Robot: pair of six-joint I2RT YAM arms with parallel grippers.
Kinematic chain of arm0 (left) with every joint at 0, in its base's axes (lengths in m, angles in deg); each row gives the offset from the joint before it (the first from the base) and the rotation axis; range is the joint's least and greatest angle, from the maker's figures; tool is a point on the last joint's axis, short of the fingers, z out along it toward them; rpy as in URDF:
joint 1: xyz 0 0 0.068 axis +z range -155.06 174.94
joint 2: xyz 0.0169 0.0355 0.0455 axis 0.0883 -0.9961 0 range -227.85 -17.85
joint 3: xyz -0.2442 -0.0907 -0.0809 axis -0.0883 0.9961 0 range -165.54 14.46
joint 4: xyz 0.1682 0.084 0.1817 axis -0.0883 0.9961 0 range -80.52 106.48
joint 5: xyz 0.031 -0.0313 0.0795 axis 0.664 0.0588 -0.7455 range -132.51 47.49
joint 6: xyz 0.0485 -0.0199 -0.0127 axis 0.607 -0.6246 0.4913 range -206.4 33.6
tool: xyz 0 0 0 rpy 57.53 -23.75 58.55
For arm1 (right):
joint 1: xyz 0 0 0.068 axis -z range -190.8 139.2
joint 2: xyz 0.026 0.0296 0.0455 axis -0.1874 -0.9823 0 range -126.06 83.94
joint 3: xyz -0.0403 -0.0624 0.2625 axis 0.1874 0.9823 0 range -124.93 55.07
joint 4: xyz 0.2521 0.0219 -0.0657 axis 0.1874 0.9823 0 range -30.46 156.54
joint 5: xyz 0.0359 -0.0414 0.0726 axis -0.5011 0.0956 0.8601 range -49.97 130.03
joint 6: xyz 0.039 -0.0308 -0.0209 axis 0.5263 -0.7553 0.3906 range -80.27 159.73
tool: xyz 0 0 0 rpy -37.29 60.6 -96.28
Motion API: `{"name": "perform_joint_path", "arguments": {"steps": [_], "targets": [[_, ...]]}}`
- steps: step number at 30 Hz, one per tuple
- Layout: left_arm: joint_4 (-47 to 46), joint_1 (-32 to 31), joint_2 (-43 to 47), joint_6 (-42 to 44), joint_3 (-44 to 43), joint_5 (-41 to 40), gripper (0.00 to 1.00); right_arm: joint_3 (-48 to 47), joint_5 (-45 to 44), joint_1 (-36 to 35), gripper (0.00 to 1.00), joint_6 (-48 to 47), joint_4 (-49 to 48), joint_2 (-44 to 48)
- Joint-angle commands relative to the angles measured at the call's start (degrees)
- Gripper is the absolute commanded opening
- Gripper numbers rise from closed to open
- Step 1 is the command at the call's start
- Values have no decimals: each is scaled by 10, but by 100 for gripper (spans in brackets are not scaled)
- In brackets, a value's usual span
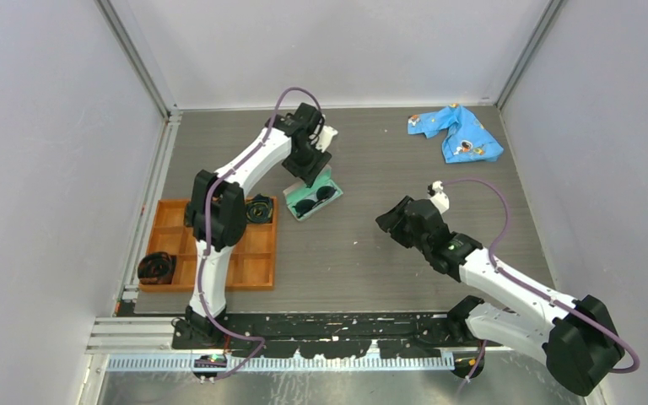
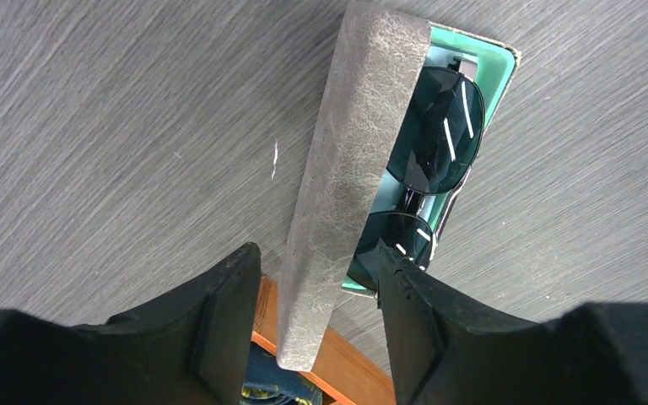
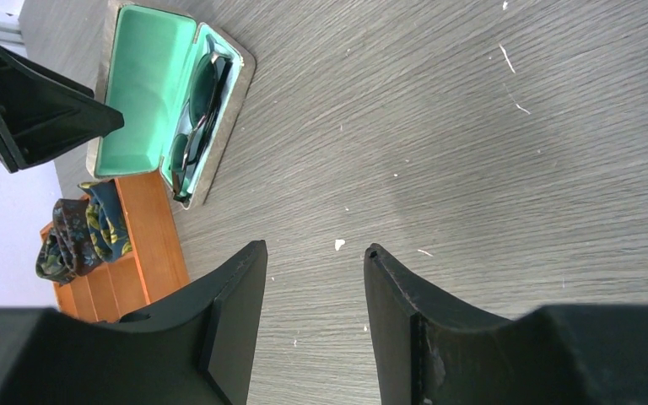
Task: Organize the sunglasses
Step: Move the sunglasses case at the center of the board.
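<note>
The sunglasses [image 1: 318, 198] [image 2: 435, 135] [image 3: 194, 126], black-framed with dark lenses, lie folded inside the open grey-tan case [image 1: 297, 208] [image 3: 148, 84] with teal lining. The case's lid [image 2: 350, 169] stands up on edge. My left gripper [image 1: 310, 173] [image 2: 314, 249] hangs over the case's near end, its jaws on either side of the lid. A gap shows between the left finger and the lid, and the right fingertip [image 2: 388, 261] sits by the case's corner. My right gripper [image 1: 392, 221] [image 3: 314, 247] is open over bare table to the right of the case, holding nothing.
An orange compartment tray [image 1: 253, 270] [image 3: 156, 228] lies left of the case, with dark coiled bundles [image 1: 259, 208] in it. A blue patterned cloth [image 1: 460, 133] lies at the back right. Grey walls enclose the table.
</note>
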Motion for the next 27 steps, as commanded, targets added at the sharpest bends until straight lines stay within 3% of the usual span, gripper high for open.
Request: {"name": "perform_joint_path", "arguments": {"steps": [1,21,27], "targets": [[-1,-7,-5,9,8,-6,54,1,-4,2,52,1,-16,1],[-28,-27,1,-18,42,-53,34,20,-3,2,52,6,-23,9],[-24,-41,0,-29,38,-64,16,21,1,3,52,7,-34,2]]}}
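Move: The open sunglasses case has its middle about 3 cm back and 3 cm to the right of the left hand, some 6 cm below; its raised lid stands between the parted fingers, near the lid's tray-side end. The sunglasses lie in the case, roughly 4 cm back and 3 cm right. The rolled cloth in the tray is about 11 cm left and 7 cm back. From the right hand, the case is about 6 cm ahead and 16 cm left. The case's upright lid is straddled deeper and pinched near its tray-side end: the left hand sinks about 2 cm and eases back about 1 cm over it, tilting slightly so its left side rises, while the fingers close from half open onto the lid's two faces. The empty right hand sinks a little, well clear. ##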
